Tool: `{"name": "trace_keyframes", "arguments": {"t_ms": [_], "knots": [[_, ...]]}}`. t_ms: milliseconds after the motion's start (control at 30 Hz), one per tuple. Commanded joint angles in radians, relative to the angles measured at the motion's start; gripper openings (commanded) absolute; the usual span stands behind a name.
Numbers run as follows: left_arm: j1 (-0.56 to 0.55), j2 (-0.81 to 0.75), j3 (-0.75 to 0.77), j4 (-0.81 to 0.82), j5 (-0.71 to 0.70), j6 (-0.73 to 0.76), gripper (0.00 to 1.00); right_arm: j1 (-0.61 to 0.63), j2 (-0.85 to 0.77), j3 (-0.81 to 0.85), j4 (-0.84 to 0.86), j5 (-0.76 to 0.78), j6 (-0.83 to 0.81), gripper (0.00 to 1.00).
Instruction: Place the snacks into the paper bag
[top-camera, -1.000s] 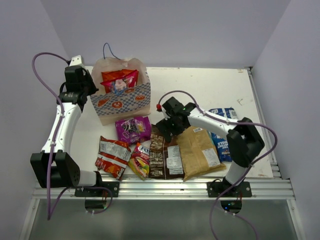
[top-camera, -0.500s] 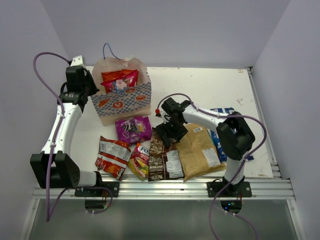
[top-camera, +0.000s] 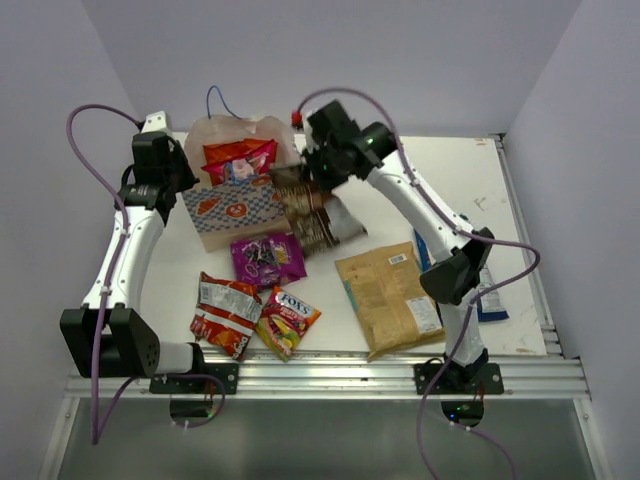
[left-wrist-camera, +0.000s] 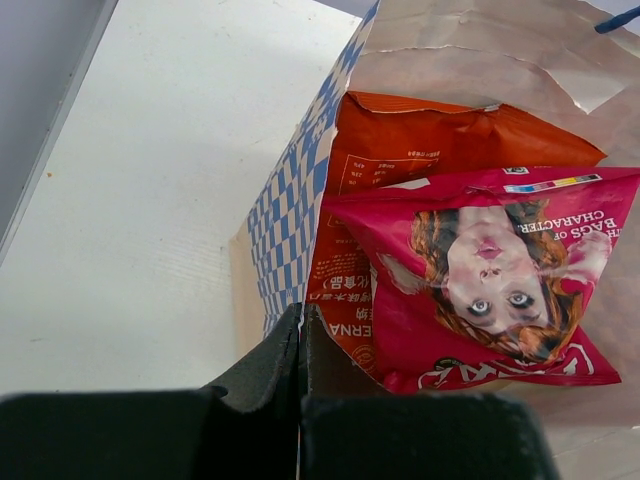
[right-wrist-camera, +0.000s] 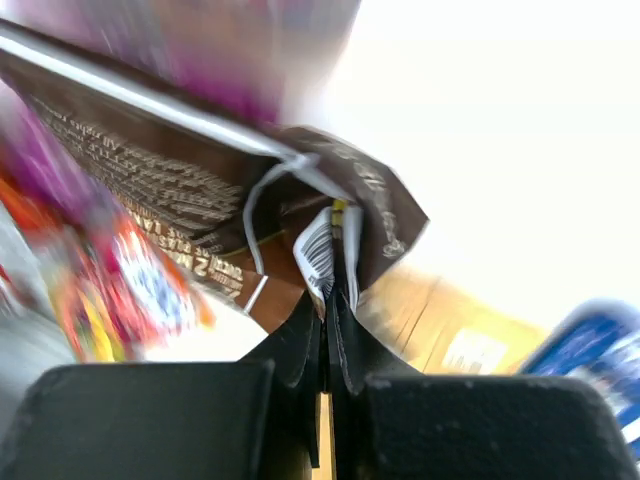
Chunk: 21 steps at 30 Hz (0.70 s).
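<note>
The tan paper bag (top-camera: 243, 208) with its checkered band stands open at the back left. A red packet (left-wrist-camera: 400, 180) and a pink packet (left-wrist-camera: 480, 270) sit inside it. My left gripper (top-camera: 184, 180) is shut on the bag's left rim (left-wrist-camera: 300, 290), also shown in the left wrist view (left-wrist-camera: 301, 318). My right gripper (top-camera: 313, 176) is shut on the brown packet (top-camera: 308, 212) and holds it in the air beside the bag's right side; the right wrist view (right-wrist-camera: 333, 300) shows the brown packet (right-wrist-camera: 170, 180) hanging. The purple (top-camera: 266, 257), silver-red chips (top-camera: 225, 313), yellow-red candy (top-camera: 288, 320) and tan (top-camera: 390, 295) packets lie on the table.
A blue-white packet (top-camera: 488, 297) lies at the right, partly hidden behind the right arm. The table's right rail (top-camera: 525, 230) and the front rail (top-camera: 330, 375) bound the surface. White walls stand behind and to both sides.
My right gripper has lifted the brown packet off the table and carried it up and left to the bag's right side. The left gripper has stayed on the bag rim.
</note>
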Motion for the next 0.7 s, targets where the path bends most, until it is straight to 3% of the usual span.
{"name": "trace_keyframes", "arguments": {"t_ms": [0, 67, 200, 367, 500, 667], "knots": [[-0.007, -0.044, 0.021, 0.02, 0.006, 0.007, 0.0, -0.054, 0.036, 0.537, -0.047, 0.244, 0.026, 0.0], [-0.008, -0.047, 0.021, 0.015, 0.004, 0.008, 0.0, -0.056, 0.04, 0.599, 0.031, 0.319, 0.011, 0.0], [-0.014, -0.046, 0.021, 0.02, 0.012, 0.007, 0.0, -0.062, -0.059, 0.376, 0.548, 0.321, -0.028, 0.0], [-0.014, -0.044, 0.028, 0.021, 0.012, 0.005, 0.0, -0.06, 0.125, 0.624, 0.692, 0.154, 0.035, 0.0], [-0.014, -0.05, 0.022, 0.021, 0.013, 0.005, 0.0, -0.057, 0.129, 0.558, 0.944, 0.094, 0.113, 0.0], [-0.014, -0.049, 0.019, 0.026, 0.013, 0.005, 0.0, -0.056, 0.155, 0.595, 1.005, 0.008, 0.196, 0.0]]}}
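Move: The paper bag's open mouth is about 17 cm to the right hand's left, 6 cm ahead and a little above; the brown packet is already in this hand's grip. The purple packet lies some 14 cm left and 7 cm back, the tan packet 14 cm right and 17 cm back, both about 17 cm below. For the left hand, at the bag's left rim, the mouth's middle is roughly 10 cm right and 6 cm ahead, slightly lower. Keeping the brown packet pinched in its shut fingers, the right hand sweeps it fast upward, about 25 cm in all, and some 17 cm forward, its wrist swinging the fingers roughly 65 degrees, from pointing steeply down to level, forward and left. Past the top of the rise it sinks about 3 cm and carries the packet some 10 cm left, high beside and above the bag's mouth, while the left hand stays put with its fingers still shut on the left rim. ##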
